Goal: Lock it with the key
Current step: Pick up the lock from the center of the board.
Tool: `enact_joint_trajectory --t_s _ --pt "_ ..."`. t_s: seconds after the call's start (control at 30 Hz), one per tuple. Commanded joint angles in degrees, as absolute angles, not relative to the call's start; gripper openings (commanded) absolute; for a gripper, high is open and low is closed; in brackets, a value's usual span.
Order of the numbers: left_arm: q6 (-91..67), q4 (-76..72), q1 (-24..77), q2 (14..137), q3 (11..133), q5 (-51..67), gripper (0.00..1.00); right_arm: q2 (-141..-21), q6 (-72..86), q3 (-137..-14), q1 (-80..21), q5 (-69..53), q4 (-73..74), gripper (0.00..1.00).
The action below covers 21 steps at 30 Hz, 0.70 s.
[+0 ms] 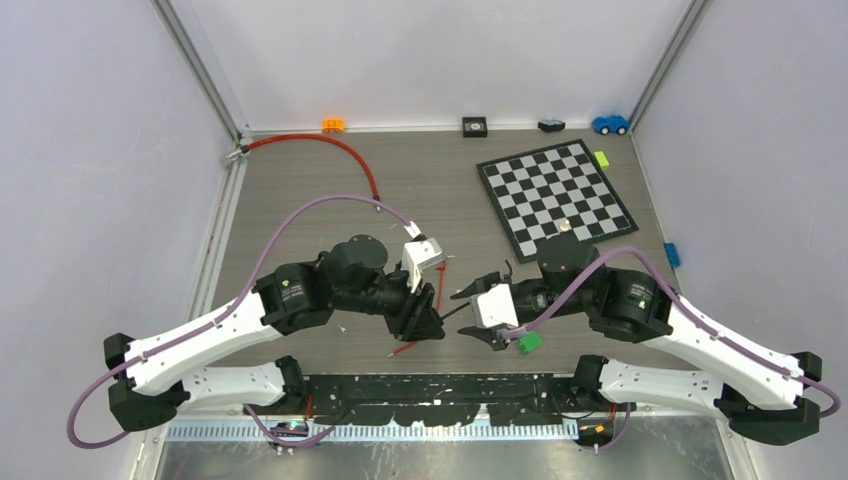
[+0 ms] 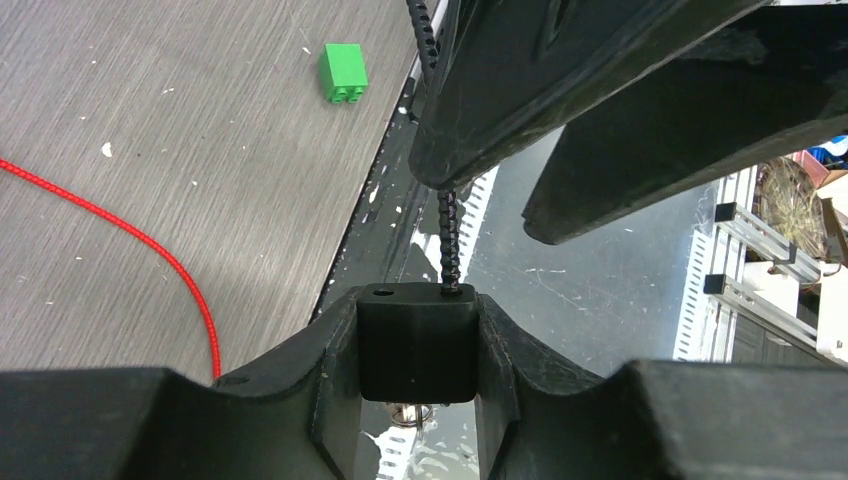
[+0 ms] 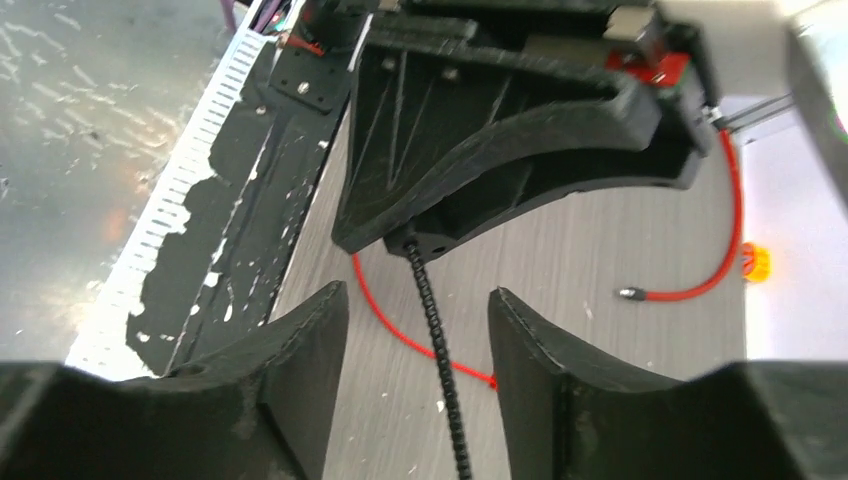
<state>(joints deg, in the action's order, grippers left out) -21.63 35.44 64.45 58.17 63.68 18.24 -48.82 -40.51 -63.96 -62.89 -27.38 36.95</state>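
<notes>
A black lock body [image 2: 417, 340] is clamped between the fingers of my left gripper [image 2: 417, 318]. A black ribbed cable [image 2: 448, 235] runs from the top of the lock toward my right gripper [image 2: 560, 90]. Under the lock a small metal ring [image 2: 412, 412] shows; the key itself is mostly hidden. In the right wrist view my right gripper [image 3: 412, 320] stands open. The cable [image 3: 437, 345] passes between its fingers without touching them, coming out of the left gripper [image 3: 500, 130]. From above, the left gripper [image 1: 420, 315] and the right gripper [image 1: 478, 292] face each other near the table's front.
A thin red cord [image 1: 330, 145] curves over the table and passes under the grippers [image 3: 400, 320]. A green block [image 1: 529, 342] lies by the right arm. A chessboard [image 1: 555, 195] sits at the back right, with small toys along the back wall. The table's front rail [image 1: 430, 385] is close below.
</notes>
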Motion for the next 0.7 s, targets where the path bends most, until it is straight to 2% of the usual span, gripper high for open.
enact_joint_trajectory --t_s 0.0,0.13,0.37,0.43,0.57,0.6,0.67 --pt "-20.04 34.34 64.36 57.69 66.62 20.5 0.0 -48.02 -42.71 -64.16 -63.02 -29.63 39.3 0.56" --pt "-19.82 34.37 64.4 57.52 66.71 21.04 0.0 -47.73 -42.13 -62.66 -63.02 -27.98 39.28 0.55" --pt "-19.95 33.74 64.38 58.07 66.54 23.19 0.0 -47.99 -42.35 -60.98 -62.97 -25.04 38.61 0.43" --pt "-19.95 33.66 64.4 58.21 66.48 23.77 0.0 -47.88 -42.39 -60.53 -63.02 -24.44 38.06 0.35" --pt "-19.38 33.99 64.42 58.19 66.26 24.47 0.01 -47.03 -39.88 -60.12 -63.02 -24.46 35.59 0.08" --pt "-18.91 34.02 64.39 58.01 66.07 24.84 0.09 -46.79 -37.54 -60.12 -63.02 -24.39 34.47 0.02" --pt "-18.28 34.18 64.37 57.4 65.72 24.42 0.42 -46.88 -32.48 -60.81 -63.02 -24.43 32.93 0.01"
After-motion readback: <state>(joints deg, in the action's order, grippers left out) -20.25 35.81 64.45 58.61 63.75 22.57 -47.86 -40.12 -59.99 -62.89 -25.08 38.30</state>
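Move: The black cord is strung from the left hand's black block towards the right hand; the stretch that the open right fingers will shut on lies about 3 cm below them, 1 cm to their right, neither ahead nor back. From the right hand the black block is some 6 cm left, 2 cm back and 5 cm lower; the green block lies roughly 15 cm right, 4 cm ahead and 31 cm below. From the left hand that cord stretch is about 5 cm right, 2 cm ahead and 1 cm up. The right hand sinks about 3 cm onto the black cord, its fingers still pointing left and slanting down, and closes them from a bit over half open to nearly shut, so that the tips pinch the cord just short of the left hand. The left hand keeps its grip on the black block at the cord's end, easing back by about 1 cm and turning slightly clockwise. ##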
